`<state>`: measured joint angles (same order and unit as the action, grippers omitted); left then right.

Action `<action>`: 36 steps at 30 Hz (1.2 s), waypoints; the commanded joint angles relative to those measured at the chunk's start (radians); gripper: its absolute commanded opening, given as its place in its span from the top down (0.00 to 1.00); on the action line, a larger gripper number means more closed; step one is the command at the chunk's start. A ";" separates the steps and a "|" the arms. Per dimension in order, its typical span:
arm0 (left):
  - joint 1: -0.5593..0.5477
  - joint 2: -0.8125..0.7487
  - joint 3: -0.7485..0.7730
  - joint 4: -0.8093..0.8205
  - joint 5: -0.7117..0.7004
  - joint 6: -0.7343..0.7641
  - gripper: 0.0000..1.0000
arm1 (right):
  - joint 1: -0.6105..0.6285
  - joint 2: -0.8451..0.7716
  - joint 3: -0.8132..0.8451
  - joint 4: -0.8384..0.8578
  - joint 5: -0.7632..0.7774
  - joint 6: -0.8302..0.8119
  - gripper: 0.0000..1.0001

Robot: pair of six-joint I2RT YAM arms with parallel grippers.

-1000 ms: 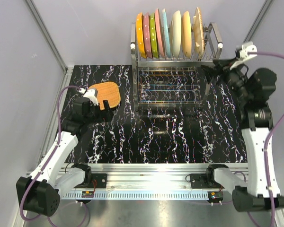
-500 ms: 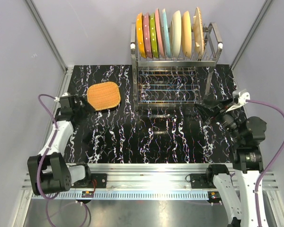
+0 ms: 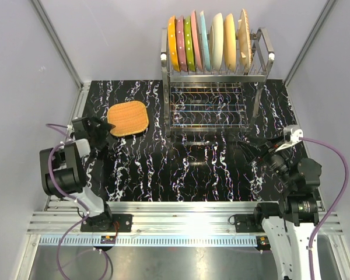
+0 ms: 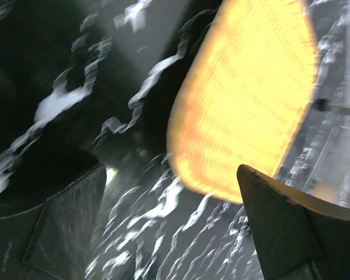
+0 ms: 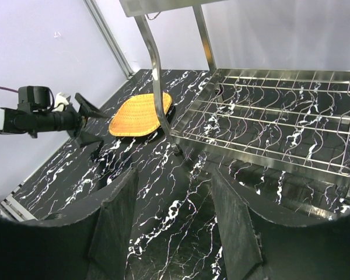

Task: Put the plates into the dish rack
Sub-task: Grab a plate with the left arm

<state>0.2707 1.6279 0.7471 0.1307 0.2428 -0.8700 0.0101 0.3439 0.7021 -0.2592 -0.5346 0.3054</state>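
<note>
Several plates (image 3: 207, 41) stand on edge side by side in the upper tier of the steel dish rack (image 3: 262, 55) at the back: orange, pink, green, light blue, cream and tan. The top view shows my left gripper (image 3: 102, 131) low at the table's left. It is open, empty, and points at an orange woven mat (image 3: 128, 118). In the left wrist view the blurred mat (image 4: 245, 99) lies just beyond the gripper (image 4: 175, 216). My right gripper (image 3: 252, 150) is open and empty, front right of the rack. Its wrist view shows the gripper (image 5: 175, 221) facing the rack's lower tier (image 5: 268, 122).
The rack's lower wire shelf (image 3: 207, 105) holds nothing. The mat (image 5: 141, 115) lies left of the rack's left front leg (image 5: 157, 87). My left arm (image 5: 41, 116) shows at the left of the right wrist view. Grey walls enclose the black marbled table (image 3: 181, 169).
The right arm has pulled back toward the near edge. The left gripper came off the mat to its left. The right gripper dropped from the rack's right post but is still well above the table.
</note>
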 commanded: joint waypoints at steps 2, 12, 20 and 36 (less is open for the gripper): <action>0.001 0.114 0.052 0.133 0.062 -0.018 0.03 | -0.004 0.003 -0.007 0.023 0.018 0.017 0.39; -0.005 0.266 0.090 0.182 0.113 -0.044 0.27 | -0.004 0.018 -0.016 0.041 0.028 0.020 0.39; -0.054 0.294 0.210 0.017 0.072 0.057 0.61 | -0.004 0.023 -0.013 0.025 0.025 0.017 0.39; -0.057 -0.140 0.150 -0.173 0.081 0.063 1.00 | -0.004 0.047 0.028 0.050 -0.276 0.044 0.40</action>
<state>0.2111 1.6402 0.8890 0.0273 0.3275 -0.8318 0.0101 0.3614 0.6891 -0.2756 -0.6487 0.3183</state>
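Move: The last plate, the orange one, lies flat beside the open left hand: its middle is about 7 cm ahead, 10 cm to the right and some 3 cm lower, so its left rim comes almost up to the fingers. The dish rack's near left foot stands roughly 28 cm to the right of this hand and 3 cm nearer the base, also about 3 cm lower. From the right hand the plate is some 26 cm ahead, 47 cm left and 31 cm down. The left hand slides forward about 6 cm onto the plate's left rim with its fingers wide open, then begins to shut them while sinking about 2 cm and edging some 3 cm right, until they pinch the rim between them. With that grip kept, the hand reverses, rising about 5.5 cm and drawing back some 3 cm, having swung only slightly clockwise overall. ##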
